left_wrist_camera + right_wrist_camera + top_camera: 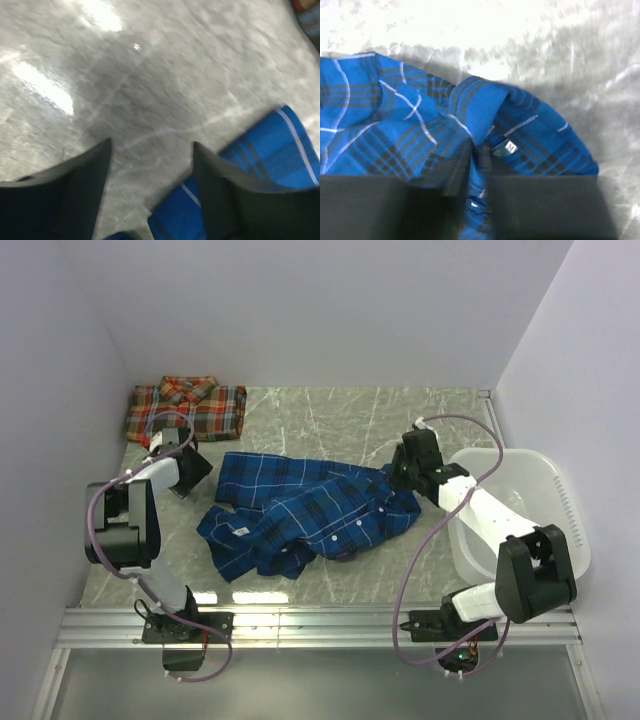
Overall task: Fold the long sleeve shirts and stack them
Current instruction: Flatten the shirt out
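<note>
The royal blue plaid shirt lies crumpled and spread in the middle of the marble table. The red-orange plaid shirt sits folded at the back left. My left gripper hovers low at the blue shirt's back-left edge, open; in the left wrist view a corner of blue cloth lies under its right finger, not pinched. My right gripper is at the shirt's right end. In the right wrist view it is just opening above a fold of blue cloth beside the collar's size label.
A white plastic basket stands at the right, with the right arm reaching across its near-left side. White walls close the back and both sides. A metal rail runs along the near edge.
</note>
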Motion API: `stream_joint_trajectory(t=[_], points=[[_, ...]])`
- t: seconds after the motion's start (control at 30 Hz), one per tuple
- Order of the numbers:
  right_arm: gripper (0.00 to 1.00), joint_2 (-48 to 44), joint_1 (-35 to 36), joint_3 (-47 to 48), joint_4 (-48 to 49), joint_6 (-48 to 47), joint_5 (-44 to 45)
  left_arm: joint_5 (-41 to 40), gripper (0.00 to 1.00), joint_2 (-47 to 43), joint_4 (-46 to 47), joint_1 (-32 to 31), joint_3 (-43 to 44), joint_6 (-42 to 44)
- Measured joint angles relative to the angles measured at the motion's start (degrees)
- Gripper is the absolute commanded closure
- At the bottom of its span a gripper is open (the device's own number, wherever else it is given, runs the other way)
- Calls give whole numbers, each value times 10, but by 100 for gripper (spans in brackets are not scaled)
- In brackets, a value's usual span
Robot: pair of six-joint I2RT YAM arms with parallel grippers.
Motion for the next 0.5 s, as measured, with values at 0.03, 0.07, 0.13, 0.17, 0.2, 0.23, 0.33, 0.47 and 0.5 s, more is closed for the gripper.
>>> stream_joint_trajectory(t=[0.03, 0.07, 0.13, 0.17, 0.2, 0.23, 0.33, 0.47, 0.5], points=[[52, 4, -1, 11, -3, -6, -1, 8, 22, -6, -2, 0, 0, 3], [37, 6, -1, 19, -4, -14, -3, 16, 18, -15, -3, -2, -2, 6], [32, 4, 3, 25, -9, -34, -12, 36, 11, -43, -10, -5, -5, 12], [29, 0, 6, 26, -11, -44, -15, 47, 8, -63, -13, -9, -8, 16], [29, -5, 12, 26, -16, -54, -17, 54, 7, -79, -17, -12, -10, 18], [29, -12, 20, 26, -21, -63, -18, 66, 7, -101, -22, -18, -11, 24], [29, -42, 63, 33, -35, -104, -23, 89, 6, -160, -28, -47, -21, 37], [30, -61, 156, 95, -49, -158, -43, 109, 7, -225, -35, -101, -71, 41], [30, -59, 181, 116, -46, -168, -47, 112, 7, -240, -40, -113, -88, 39]])
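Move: The blue plaid shirt lies between the hands. Its far strip's left end is about 9 cm right of the left hand, level with it and 2 cm below. The near-left corner is 10 cm right and 14 cm back; the folded red shirt sits 18 cm straight ahead. From the right hand, which has the blue shirt's right end at its fingertips, the blue shirt's middle is some 20 cm left, 8 cm back and 9 cm below; the basket is about 30 cm right and 9 cm back. The shirt's right end comes free as the right fingers open from nearly shut; that hand swings left about 11 cm and rises as much, drawing back a little and turning some 30 degrees counter-clockwise, over the shirt towards its middle. The left hand, holding nothing, opens wider, lifts off the bare table, then sweeps right and finally back over the far strip's left end, turning clockwise. ##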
